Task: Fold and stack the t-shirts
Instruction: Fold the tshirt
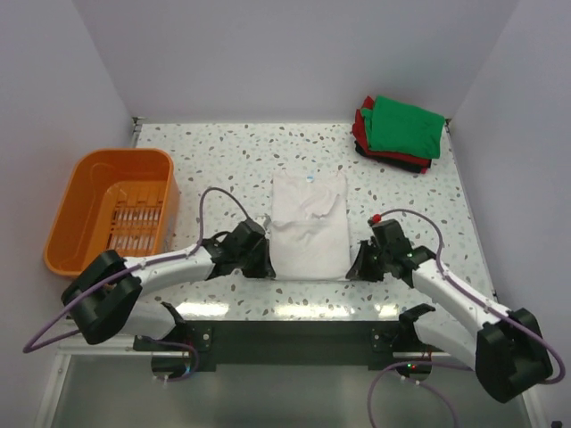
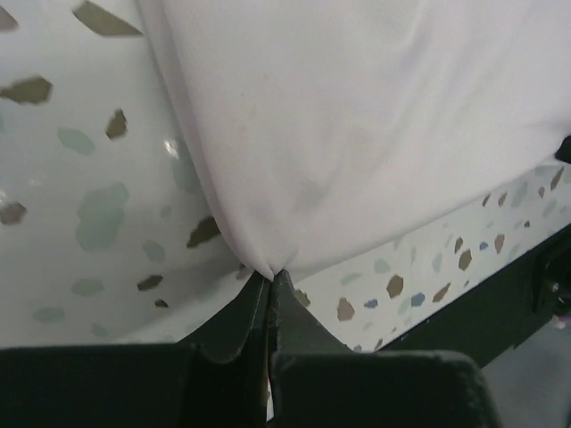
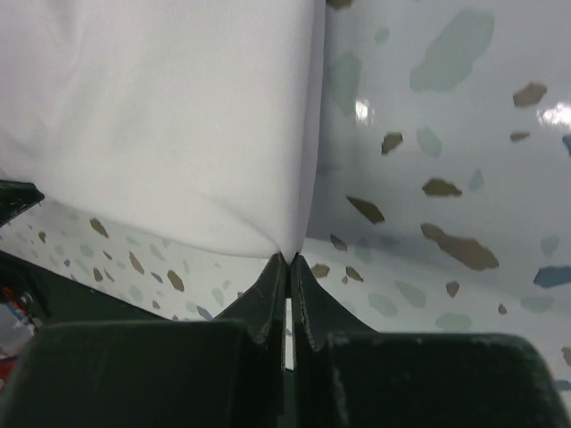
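Note:
An off-white t-shirt (image 1: 309,223) lies folded lengthwise on the speckled table, its light-blue neck label at the far end. My left gripper (image 1: 265,267) is shut on its near left corner; the wrist view shows the cloth (image 2: 357,125) pinched at the tips of that gripper (image 2: 271,275). My right gripper (image 1: 357,266) is shut on the near right corner, the cloth (image 3: 161,116) pinched at its tips in the right wrist view (image 3: 291,259). A stack of folded shirts, green (image 1: 406,125) over red and dark, sits at the far right corner.
An orange plastic basket (image 1: 80,201) stands at the left side of the table. The table's near edge (image 1: 303,308) runs just on the near side of both grippers. Walls close in the back and sides.

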You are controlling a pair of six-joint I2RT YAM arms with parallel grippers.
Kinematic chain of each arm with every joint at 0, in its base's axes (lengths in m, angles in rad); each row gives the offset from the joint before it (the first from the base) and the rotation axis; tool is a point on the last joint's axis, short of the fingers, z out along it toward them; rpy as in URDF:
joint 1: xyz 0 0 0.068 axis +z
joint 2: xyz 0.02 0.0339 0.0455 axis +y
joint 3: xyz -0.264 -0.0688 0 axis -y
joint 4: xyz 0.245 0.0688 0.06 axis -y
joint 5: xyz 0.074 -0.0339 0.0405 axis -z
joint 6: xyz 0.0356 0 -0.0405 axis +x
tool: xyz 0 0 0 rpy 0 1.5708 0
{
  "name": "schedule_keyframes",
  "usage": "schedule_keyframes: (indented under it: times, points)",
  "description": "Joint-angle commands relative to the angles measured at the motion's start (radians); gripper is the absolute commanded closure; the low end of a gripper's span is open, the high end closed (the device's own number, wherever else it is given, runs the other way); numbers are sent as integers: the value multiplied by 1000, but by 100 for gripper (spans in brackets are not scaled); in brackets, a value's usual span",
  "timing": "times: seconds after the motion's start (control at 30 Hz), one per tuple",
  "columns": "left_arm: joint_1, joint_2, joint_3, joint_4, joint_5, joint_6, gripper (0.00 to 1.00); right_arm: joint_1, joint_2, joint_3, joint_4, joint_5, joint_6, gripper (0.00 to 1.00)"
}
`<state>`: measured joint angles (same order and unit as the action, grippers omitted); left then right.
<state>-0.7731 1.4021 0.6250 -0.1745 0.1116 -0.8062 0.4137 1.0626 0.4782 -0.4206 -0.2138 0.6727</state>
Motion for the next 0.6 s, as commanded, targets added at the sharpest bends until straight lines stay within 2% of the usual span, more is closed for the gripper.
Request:
schedule_keyframes:
  times: [0.0, 0.13, 0.27, 0.37, 0.4, 0.57]
  points:
    - [-72, -106, -44, -57, -3, -60, 100, 7, -114, -46, -154, -110, -22, 100]
    - [-138, -219, -61, -111, -1, -99, 100, 8, -298, -33, -329, -118, -42, 100]
    - [-179, -322, -67, -147, -16, -119, 100, 10, -381, 10, -412, -162, -67, 100]
    - [-184, -380, -53, -161, -13, -114, 100, 10, -401, 63, -461, -115, -71, 100]
    - [-184, -388, -44, -166, -15, -107, 100, 10, -400, 98, -492, -55, -76, 100]
    - [-183, -408, 44, -224, -110, -88, 100, 8, -392, 203, -497, 20, -82, 100]
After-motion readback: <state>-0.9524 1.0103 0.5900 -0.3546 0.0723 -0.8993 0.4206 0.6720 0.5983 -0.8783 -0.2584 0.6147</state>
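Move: Both hands already pinch the near corners of the folded white t-shirt, low over the table. The shirt's middle lies about 15 cm ahead of the left hand, 9 to its right and 2 below; from the right hand, it is 15 ahead, 10 to the left and 3 below. The table's near edge runs some 10 cm straight behind each hand. The folded shirt stack sits roughly 44 cm ahead of the right hand and 18 to its right. Backward together, towards the table's near edge, both hands drag the white shirt by its near corners for about 6 cm, rising more and more as the pull slows until they are some 7 cm higher. At the end the right hand eases forward a centimetre while still climbing. Both keep their pinch; the left wrist tilts about 10 degrees. ##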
